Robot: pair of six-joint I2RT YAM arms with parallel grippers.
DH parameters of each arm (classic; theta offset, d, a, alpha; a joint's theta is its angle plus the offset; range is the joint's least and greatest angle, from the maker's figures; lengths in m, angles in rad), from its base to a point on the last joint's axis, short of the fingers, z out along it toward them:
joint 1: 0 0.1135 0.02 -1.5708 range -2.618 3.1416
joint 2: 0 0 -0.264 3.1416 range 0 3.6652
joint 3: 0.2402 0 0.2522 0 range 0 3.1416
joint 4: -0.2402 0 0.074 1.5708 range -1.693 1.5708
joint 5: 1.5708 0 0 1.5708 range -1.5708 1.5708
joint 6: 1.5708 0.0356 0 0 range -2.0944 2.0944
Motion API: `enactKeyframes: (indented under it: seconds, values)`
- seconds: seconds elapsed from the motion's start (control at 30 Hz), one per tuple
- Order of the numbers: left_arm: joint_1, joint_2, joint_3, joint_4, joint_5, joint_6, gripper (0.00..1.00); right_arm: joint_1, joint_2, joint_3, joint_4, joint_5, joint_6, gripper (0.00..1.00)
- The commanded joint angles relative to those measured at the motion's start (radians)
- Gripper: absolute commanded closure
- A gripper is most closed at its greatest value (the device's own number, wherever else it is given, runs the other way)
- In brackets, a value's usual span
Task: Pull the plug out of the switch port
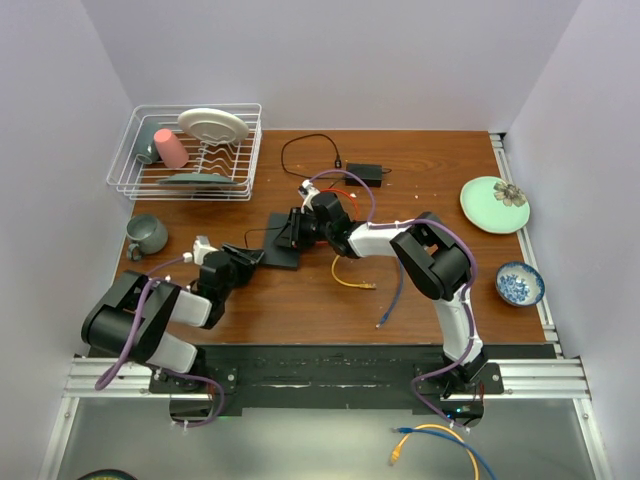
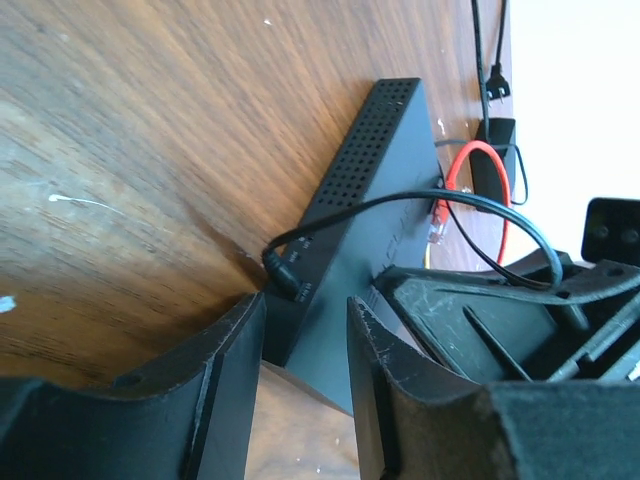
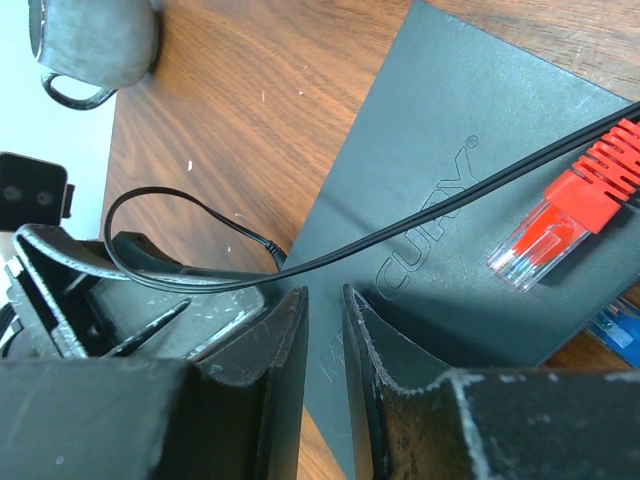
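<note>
The flat black switch (image 1: 282,250) lies left of the table's middle. A black plug (image 2: 283,272) with a thin black cord (image 2: 420,198) sits in the switch port (image 2: 312,250), on the narrow edge of the box. My left gripper (image 2: 305,312) is open, its jaws either side of the switch's near corner (image 2: 330,340), and the plug lies just beyond its left fingertip (image 2: 248,315). My right gripper (image 3: 325,300) rests on the switch's top face (image 3: 450,150), its jaws a narrow slit apart with nothing between them. A red network plug (image 3: 560,220) lies loose on the box.
A grey mug (image 1: 147,235) stands at the left edge and a wire dish rack (image 1: 185,150) at the back left. The small black adapter (image 1: 365,172) lies behind the switch. Yellow (image 1: 352,280) and blue (image 1: 390,300) cables trail in front. At the right are a green plate (image 1: 494,204) and a blue bowl (image 1: 520,284).
</note>
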Motion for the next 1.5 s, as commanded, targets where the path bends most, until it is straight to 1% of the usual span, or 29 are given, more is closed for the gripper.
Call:
enactKeyframes:
  seconds: [0.0, 0.17, 0.37, 0.53, 0.6, 0.67, 0.73, 0.77, 1.0, 1.03, 1.1, 1.13, 1.2, 1.4, 1.47]
  values:
    - [-0.01, 0.01, 0.01, 0.069, -0.091, -0.034, 0.58, -0.006, 0.011, -0.004, -0.025, -0.003, -0.011, 0.75]
    - [-0.013, -0.012, 0.012, 0.03, -0.141, -0.043, 0.58, -0.006, 0.015, -0.004, -0.025, -0.004, -0.008, 0.75]
    - [-0.022, 0.048, 0.058, 0.025, -0.164, -0.062, 0.6, -0.004, 0.015, -0.009, -0.026, -0.004, -0.008, 0.75]
    - [-0.041, 0.088, 0.056, 0.043, -0.18, -0.077, 0.63, -0.004, 0.013, -0.012, -0.028, -0.003, -0.008, 0.76]
    - [-0.047, 0.1, 0.055, 0.048, -0.183, -0.082, 0.66, -0.006, 0.018, -0.009, -0.029, -0.003, -0.009, 0.76]
    - [-0.048, 0.111, 0.044, 0.074, -0.18, -0.085, 0.72, -0.006, 0.019, -0.007, -0.032, -0.001, -0.009, 0.76]
    - [-0.048, 0.119, 0.039, 0.083, -0.177, -0.091, 0.75, -0.006, 0.019, -0.006, -0.032, -0.001, -0.006, 0.76]
    - [-0.05, 0.12, 0.038, 0.086, -0.175, -0.089, 0.78, -0.004, 0.021, -0.007, -0.031, -0.003, -0.008, 0.76]
    - [-0.051, 0.136, 0.036, 0.096, -0.175, -0.099, 0.85, -0.004, 0.019, -0.009, -0.035, -0.001, -0.009, 0.76]
    - [-0.051, 0.139, 0.036, 0.099, -0.174, -0.099, 0.9, -0.004, 0.019, -0.007, -0.038, 0.0, -0.012, 0.76]
    - [-0.051, 0.146, 0.035, 0.099, -0.174, -0.106, 0.94, -0.004, 0.015, -0.007, -0.041, 0.003, -0.015, 0.76]
    - [-0.051, 0.148, 0.032, 0.1, -0.174, -0.112, 1.0, -0.004, 0.011, -0.009, -0.04, 0.005, -0.014, 0.76]
    - [-0.05, 0.162, 0.024, 0.105, -0.172, -0.135, 1.0, -0.003, 0.004, -0.007, -0.026, 0.005, -0.009, 0.76]
    - [-0.051, 0.249, -0.027, 0.262, -0.135, -0.22, 1.0, 0.003, 0.008, 0.022, -0.006, -0.014, 0.012, 0.76]
    - [-0.051, 0.271, -0.036, 0.284, -0.131, -0.24, 1.0, 0.006, 0.021, 0.037, -0.005, -0.02, 0.015, 0.75]
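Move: The left hand is almost at the black plug in the switch's left side, which lies about 2 cm ahead of it, 1 cm left and 1 cm lower. The switch's middle is some 5 cm ahead and 5 cm right of this hand, and the red cable plug about 8 cm ahead and 9 cm right. From the right hand, over the switch, the black plug lies roughly 5 cm left, 2 cm back and 2 cm below. Left fingers ease about 2 cm forward and down, then close on the plug; right hand holds still at the switch. ##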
